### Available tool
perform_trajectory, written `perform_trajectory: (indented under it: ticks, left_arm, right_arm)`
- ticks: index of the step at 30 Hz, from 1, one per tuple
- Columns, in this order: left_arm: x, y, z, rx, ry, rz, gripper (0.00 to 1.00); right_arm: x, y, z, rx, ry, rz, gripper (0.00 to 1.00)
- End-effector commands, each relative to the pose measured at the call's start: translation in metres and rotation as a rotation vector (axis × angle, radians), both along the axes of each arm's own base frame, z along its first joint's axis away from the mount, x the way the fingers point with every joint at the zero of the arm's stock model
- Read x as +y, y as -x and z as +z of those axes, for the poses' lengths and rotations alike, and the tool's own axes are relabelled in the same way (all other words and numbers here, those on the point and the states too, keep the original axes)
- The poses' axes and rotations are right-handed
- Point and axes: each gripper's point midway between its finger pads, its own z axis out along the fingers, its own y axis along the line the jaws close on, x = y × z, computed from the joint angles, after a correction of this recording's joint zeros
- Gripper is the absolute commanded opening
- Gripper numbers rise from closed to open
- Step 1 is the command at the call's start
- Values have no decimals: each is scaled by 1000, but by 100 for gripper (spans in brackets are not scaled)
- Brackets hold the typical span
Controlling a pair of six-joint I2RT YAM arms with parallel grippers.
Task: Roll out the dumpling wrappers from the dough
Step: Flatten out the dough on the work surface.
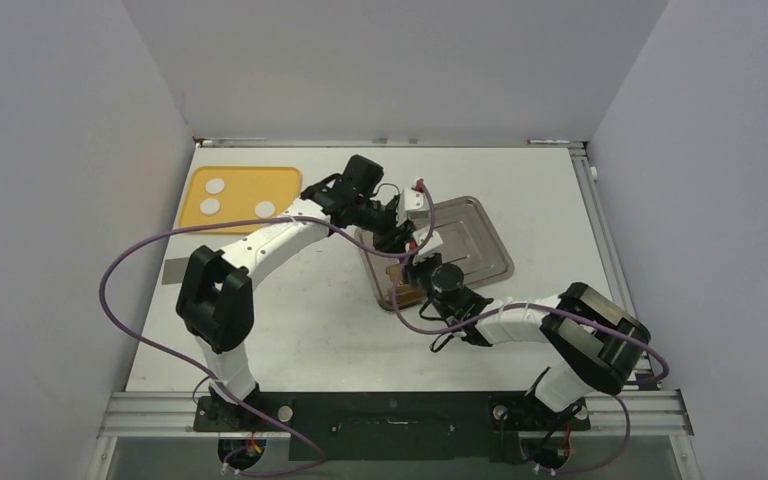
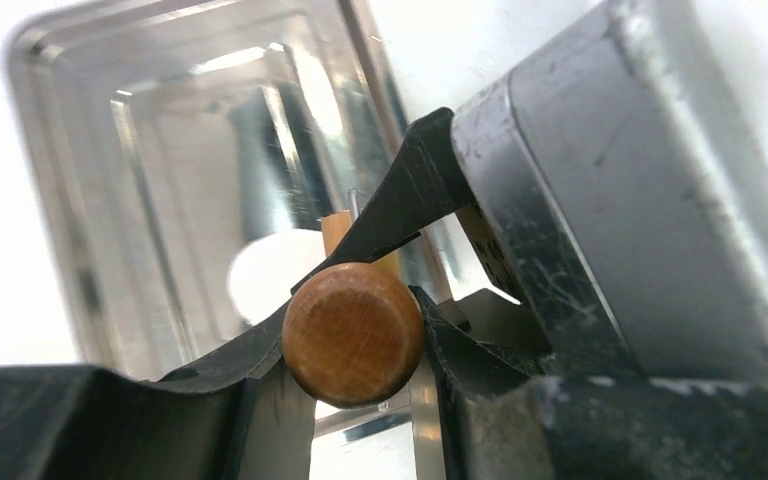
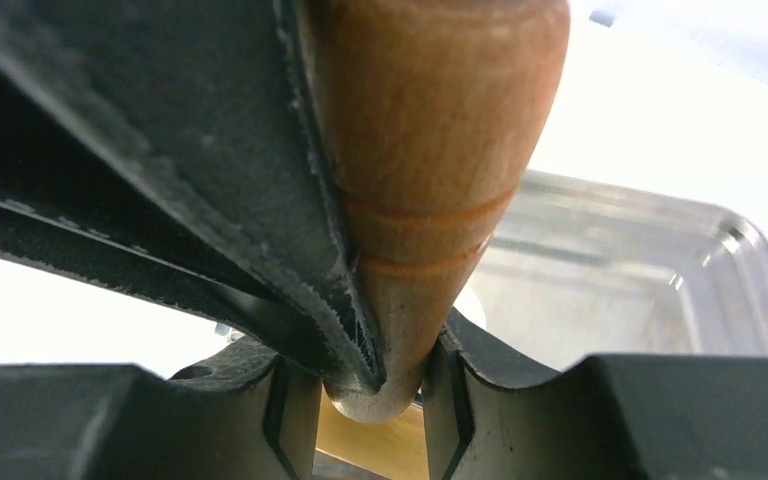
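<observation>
Three small white lumps of dough [image 1: 216, 185] lie on a yellow tray [image 1: 242, 180] at the far left. Both arms meet over the left part of a metal tray [image 1: 480, 240]. My left gripper [image 1: 397, 225] [image 2: 355, 335] is shut on the round wooden end of a rolling pin [image 2: 352, 333]. Right beside it, my right gripper [image 1: 422, 270] [image 3: 375, 390] is shut on the tapered wooden handle [image 3: 430, 120], and the two grippers' fingers overlap. A flat white roundish dumpling wrapper [image 2: 260, 275] lies in the metal tray [image 2: 60, 200] behind the pin, partly hidden.
A grey strip [image 1: 175, 270] lies on the white table near the left arm's elbow. Purple cables loop off both arms. White walls close in the table at the left, right and back.
</observation>
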Motion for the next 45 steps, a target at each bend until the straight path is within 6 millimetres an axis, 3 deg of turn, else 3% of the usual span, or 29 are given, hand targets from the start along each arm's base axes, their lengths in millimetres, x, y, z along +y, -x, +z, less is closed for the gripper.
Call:
perform_trajectory:
  ticks: [1,4,9,14,18,21,29,33,38,45]
  left_arm:
    - [-31,11,44,-53,36,-88,0]
    - [-39,-9,38,-93,21,-78,0]
    - [-48,-35,16,-99,13,-68,0]
    - [-45,-43,-19,-74,-29,-60,0]
    - [-35,-32,-53,-6,-72,-59,0]
    - [-28,-18,-66,31,-77,-69,0]
    - [-14,1,-98,105,-105,-51,0]
    - [-9,8,-116,155,-131,-42,0]
    - [-3,18,-128,185,-133,-37,0]
    - [6,33,-144,233,-155,-38,0]
  right_arm:
    - [24,-37,59,-186,-8,108,8]
    - [18,-59,64,-234,-18,81,8]
    - [10,-92,37,-222,11,73,8]
    - [8,-97,-4,-153,50,137,8]
    - [13,-76,-15,-105,99,185,8]
    - [12,-63,-36,-6,163,178,8]
    - [-7,-11,-116,250,179,148,8]
    - [-21,9,-142,337,141,114,8]
    - [-36,30,-165,423,143,88,8]
    - [-52,56,-180,495,117,41,8]
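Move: The dough lies in the metal tray, about 4 cm ahead of the left hand and 14 cm below it; from the right hand it is some 5 cm ahead, 2 cm to the left and 9 cm down. The tray's middle is level with the dough and about 6 cm to its right. The wooden roller, on the handle both hands hold, is roughly level with the right hand, 2 cm to its left and 5 cm below. Over the dough the lifted roller swings forward about 9 cm in an arc, both hands rising another 4 to 5 cm, then sinking to the tray near its far side. From there both draw it more slowly back some 4 cm, drifting a little right and easing down as they roll it over the dough. Both grips on the handle stay closed; the wrists tilt only slightly. ##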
